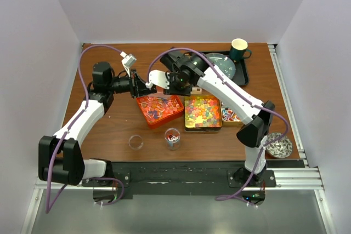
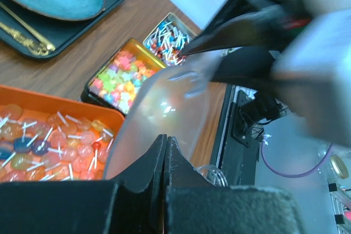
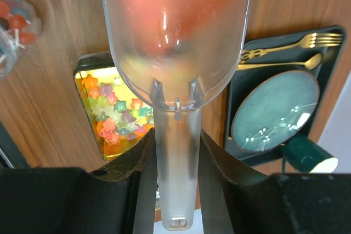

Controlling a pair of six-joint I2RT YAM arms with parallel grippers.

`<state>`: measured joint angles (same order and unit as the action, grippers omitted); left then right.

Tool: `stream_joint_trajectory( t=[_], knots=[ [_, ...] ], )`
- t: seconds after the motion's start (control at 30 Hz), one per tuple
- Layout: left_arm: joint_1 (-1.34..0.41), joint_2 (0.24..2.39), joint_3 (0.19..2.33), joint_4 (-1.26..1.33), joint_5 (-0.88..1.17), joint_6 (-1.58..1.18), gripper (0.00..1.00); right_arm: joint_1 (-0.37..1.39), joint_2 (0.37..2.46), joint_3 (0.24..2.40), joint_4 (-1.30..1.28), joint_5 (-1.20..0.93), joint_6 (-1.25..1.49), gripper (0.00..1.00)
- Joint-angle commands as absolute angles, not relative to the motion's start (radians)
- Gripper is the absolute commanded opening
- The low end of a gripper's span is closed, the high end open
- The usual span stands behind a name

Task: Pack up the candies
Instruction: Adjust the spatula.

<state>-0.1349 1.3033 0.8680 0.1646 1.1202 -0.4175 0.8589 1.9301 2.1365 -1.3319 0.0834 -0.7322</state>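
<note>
The candies lie in three containers: lollipop sweets in an orange tray (image 1: 160, 108), star gummies in a gold tin (image 1: 203, 112), and wrapped pieces in a small tin (image 1: 231, 116). My right gripper (image 3: 176, 134) is shut on the handle of a clear plastic scoop (image 3: 175, 36), which hangs empty over the orange tray's far edge. My left gripper (image 2: 166, 140) is shut, its fingertips right at the scoop's rim (image 2: 164, 102); I see nothing between them. A small clear jar (image 1: 172, 137) holding a few candies stands in front of the trays.
An empty clear jar (image 1: 135, 142) stands left of the filled one. A dark tray (image 1: 241, 72) at the back right carries a teal plate (image 1: 222, 64), gold cutlery (image 3: 296, 53) and a green mug (image 1: 239, 49). A patterned bowl (image 1: 278, 145) sits near the right arm's base.
</note>
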Motion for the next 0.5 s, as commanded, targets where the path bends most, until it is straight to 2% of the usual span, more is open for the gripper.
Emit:
stream_joint_trajectory(
  t=[0.0, 0.1, 0.13, 0.17, 0.27, 0.33, 0.37, 0.47],
  knots=[
    [-0.133, 1.296, 0.851, 0.068, 1.065, -0.338, 0.0, 0.884, 1.815, 2.2, -1.35, 0.003, -0.71, 0.0],
    [-0.109, 1.267, 0.841, 0.041, 1.035, -0.366, 0.0, 0.885, 1.778, 2.172, -1.341, -0.049, -0.71, 0.0],
    [-0.101, 1.24, 0.842, 0.025, 1.031, -0.37, 0.03, 0.887, 1.76, 2.165, -1.339, -0.048, -0.71, 0.0],
    [-0.082, 1.22, 0.859, 0.003, 1.014, -0.367, 0.17, 0.885, 1.752, 2.154, -1.339, -0.028, -0.713, 0.0],
    [-0.04, 1.111, 0.867, -0.123, 0.908, -0.325, 0.44, 0.885, 1.72, 2.062, -1.324, 0.034, -0.77, 0.0],
    [-0.028, 1.036, 0.847, -0.174, 0.789, -0.313, 0.54, 0.884, 1.7, 1.953, -1.289, 0.115, -0.86, 0.0],
    [-0.023, 1.02, 0.827, -0.201, 0.741, -0.313, 0.62, 0.884, 1.697, 1.924, -1.281, 0.139, -0.894, 0.0],
    [-0.023, 0.994, 0.766, -0.267, 0.626, -0.293, 0.65, 0.873, 1.735, 1.878, -1.27, 0.193, -0.995, 0.0]
  ],
)
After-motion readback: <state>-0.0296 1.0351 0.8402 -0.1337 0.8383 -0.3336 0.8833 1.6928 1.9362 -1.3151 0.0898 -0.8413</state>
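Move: The spatula's clear bowl lies roughly 4 cm to the right of the left hand's shut fingers, 1 cm back and 2 cm below; from the right hand, which already grips the handle, it sits some 8 cm to the left, 1 cm back and slightly higher. The red lollipop box is about 10 cm left of the right hand, 8 cm back and 20 cm down; the star-candy box is 10 cm right, 9 cm back, equally low. Up about 5 cm and back 3–4 cm goes the right hand, gripping the handle, while the left's shut fingertips sink about 2 cm, pressing down on the bowl. The left then comes free, opens past half, swings left and turns some 20 degrees counter-clockwise, as the right eases rightward and sinks 2 cm. ##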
